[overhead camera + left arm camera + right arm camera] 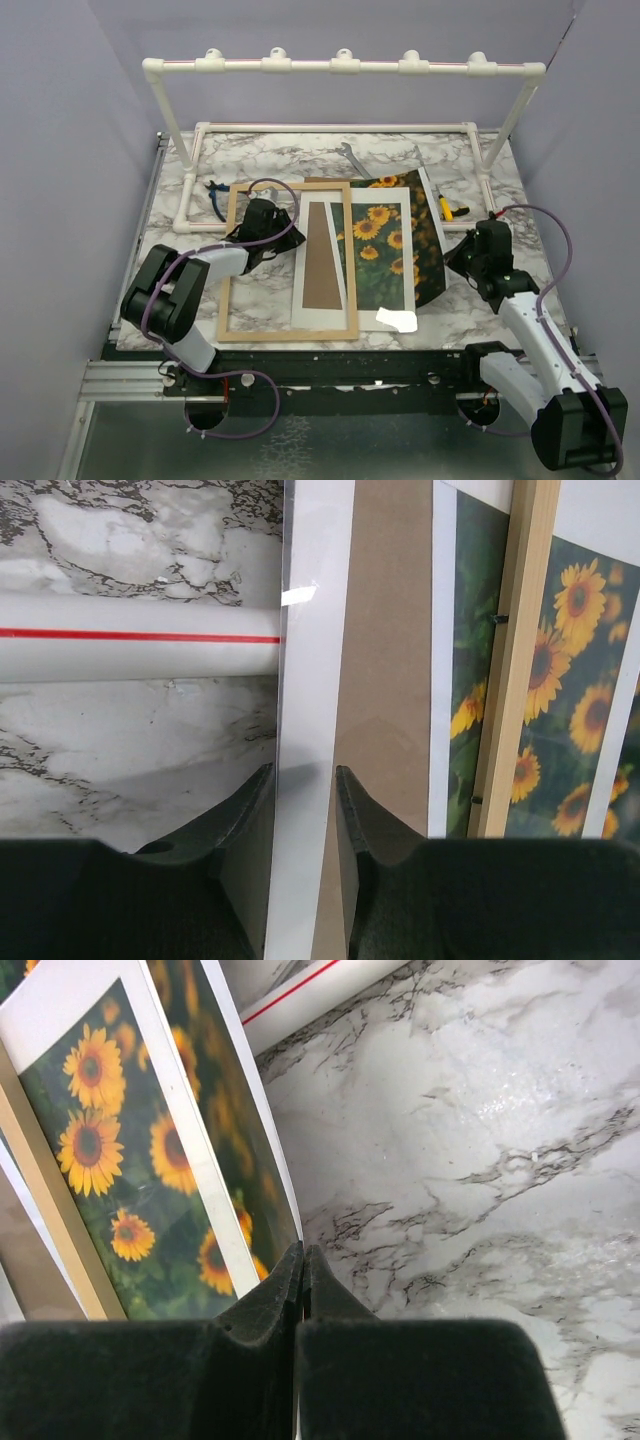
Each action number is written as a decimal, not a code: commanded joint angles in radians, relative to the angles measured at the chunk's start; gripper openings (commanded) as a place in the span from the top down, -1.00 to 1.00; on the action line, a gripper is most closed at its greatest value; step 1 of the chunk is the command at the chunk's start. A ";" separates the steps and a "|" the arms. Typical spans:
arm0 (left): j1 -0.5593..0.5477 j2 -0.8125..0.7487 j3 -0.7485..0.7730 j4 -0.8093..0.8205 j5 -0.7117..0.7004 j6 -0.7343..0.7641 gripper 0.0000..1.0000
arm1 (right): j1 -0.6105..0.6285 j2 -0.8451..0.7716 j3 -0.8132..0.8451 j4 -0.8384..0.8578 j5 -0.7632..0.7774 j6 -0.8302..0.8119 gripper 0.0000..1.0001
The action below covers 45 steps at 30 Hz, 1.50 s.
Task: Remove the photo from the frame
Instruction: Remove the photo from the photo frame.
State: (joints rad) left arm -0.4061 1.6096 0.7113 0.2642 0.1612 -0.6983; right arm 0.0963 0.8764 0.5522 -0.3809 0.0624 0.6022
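The frame (229, 260), thin light wood, lies flat on the marble table. Partly inside it lie a white sheet (305, 680) and a brown backing board (320, 260), reaching past its right side. My left gripper (303, 772) is over the frame's upper left, its jaws apart on either side of the white sheet's edge. The photo (375, 240) of yellow sunflowers reaches past the frame's right edge (50, 1220), partly under a white mat (190, 1160). Its dark glossy right part (235, 1150) runs to my right gripper (302, 1250), which is shut on that edge.
A white PVC pipe rack (340, 65) spans the back, and its base pipes (140, 637) lie on the table. Blue-handled pliers (215, 195) lie at the left, a yellow-handled tool (447, 207) at the right. The table's front edge is just below the frame.
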 commanded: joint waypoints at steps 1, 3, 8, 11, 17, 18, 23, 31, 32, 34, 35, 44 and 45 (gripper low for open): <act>-0.002 0.029 0.031 0.041 0.021 -0.009 0.39 | -0.001 -0.022 0.035 -0.049 0.096 0.019 0.99; -0.002 0.037 0.033 0.046 0.026 -0.010 0.39 | -0.001 -0.024 0.035 -0.051 0.107 0.020 0.99; -0.002 0.039 0.028 0.047 0.010 -0.012 0.39 | -0.001 -0.021 0.069 -0.091 0.209 0.056 0.99; -0.002 0.037 0.023 0.042 -0.008 -0.010 0.38 | -0.003 -0.021 0.099 -0.103 0.267 0.060 0.99; -0.003 0.036 0.018 0.032 -0.016 -0.008 0.36 | -0.002 0.002 0.159 -0.122 0.453 0.046 0.99; -0.002 0.037 0.019 0.033 -0.016 -0.009 0.36 | -0.003 0.009 0.167 -0.125 0.490 0.053 0.99; -0.002 0.032 0.017 0.021 -0.030 -0.016 0.35 | -0.004 0.063 0.191 -0.115 0.675 0.098 0.99; -0.002 -0.020 0.011 -0.010 -0.061 -0.005 0.33 | -0.100 0.109 0.208 -0.102 0.840 0.152 0.99; -0.002 -0.026 0.008 -0.014 -0.067 -0.006 0.33 | -0.132 0.111 0.214 -0.103 0.834 0.153 0.99; -0.002 -0.037 -0.001 -0.016 -0.082 -0.012 0.32 | -0.206 0.110 0.220 -0.093 0.814 0.154 0.99; -0.002 -0.044 -0.006 -0.016 -0.088 -0.016 0.32 | -0.227 0.113 0.224 -0.090 0.813 0.155 0.99; -0.003 -0.138 -0.013 -0.095 -0.118 -0.001 0.30 | -0.288 0.130 0.213 -0.039 0.855 0.164 0.99; -0.002 -0.156 -0.014 -0.106 -0.123 0.000 0.29 | -0.288 0.133 0.207 -0.011 0.838 0.141 0.93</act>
State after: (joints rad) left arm -0.4061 1.5337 0.7097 0.2161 0.0845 -0.7101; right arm -0.1749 1.0039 0.7601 -0.4610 0.8623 0.7456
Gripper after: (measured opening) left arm 0.348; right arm 0.006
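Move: The right hand already pinches the lower right edge of the photo and is taking it to the bare table beside the pile, centred about 14 cm to its right, 8 cm ahead and 10 cm below. The mat's middle lies roughly 23 cm left and 4 cm ahead, the yellow screwdriver some 21 cm straight ahead, both about 9 cm lower. From the left hand, that bare patch is about 53 cm to the right, level with it, 4 cm lower. Keeping its pinch on the photo's edge, the right hand draws it out from under the mat: slowly at first, then in a quicker sweep about 20 cm to the right, away from the mat, rising some 7 cm and swinging clockwise about 55 degrees. The left hand waits part-open over the mat's left edge, then lifts about 2 cm near the end. ##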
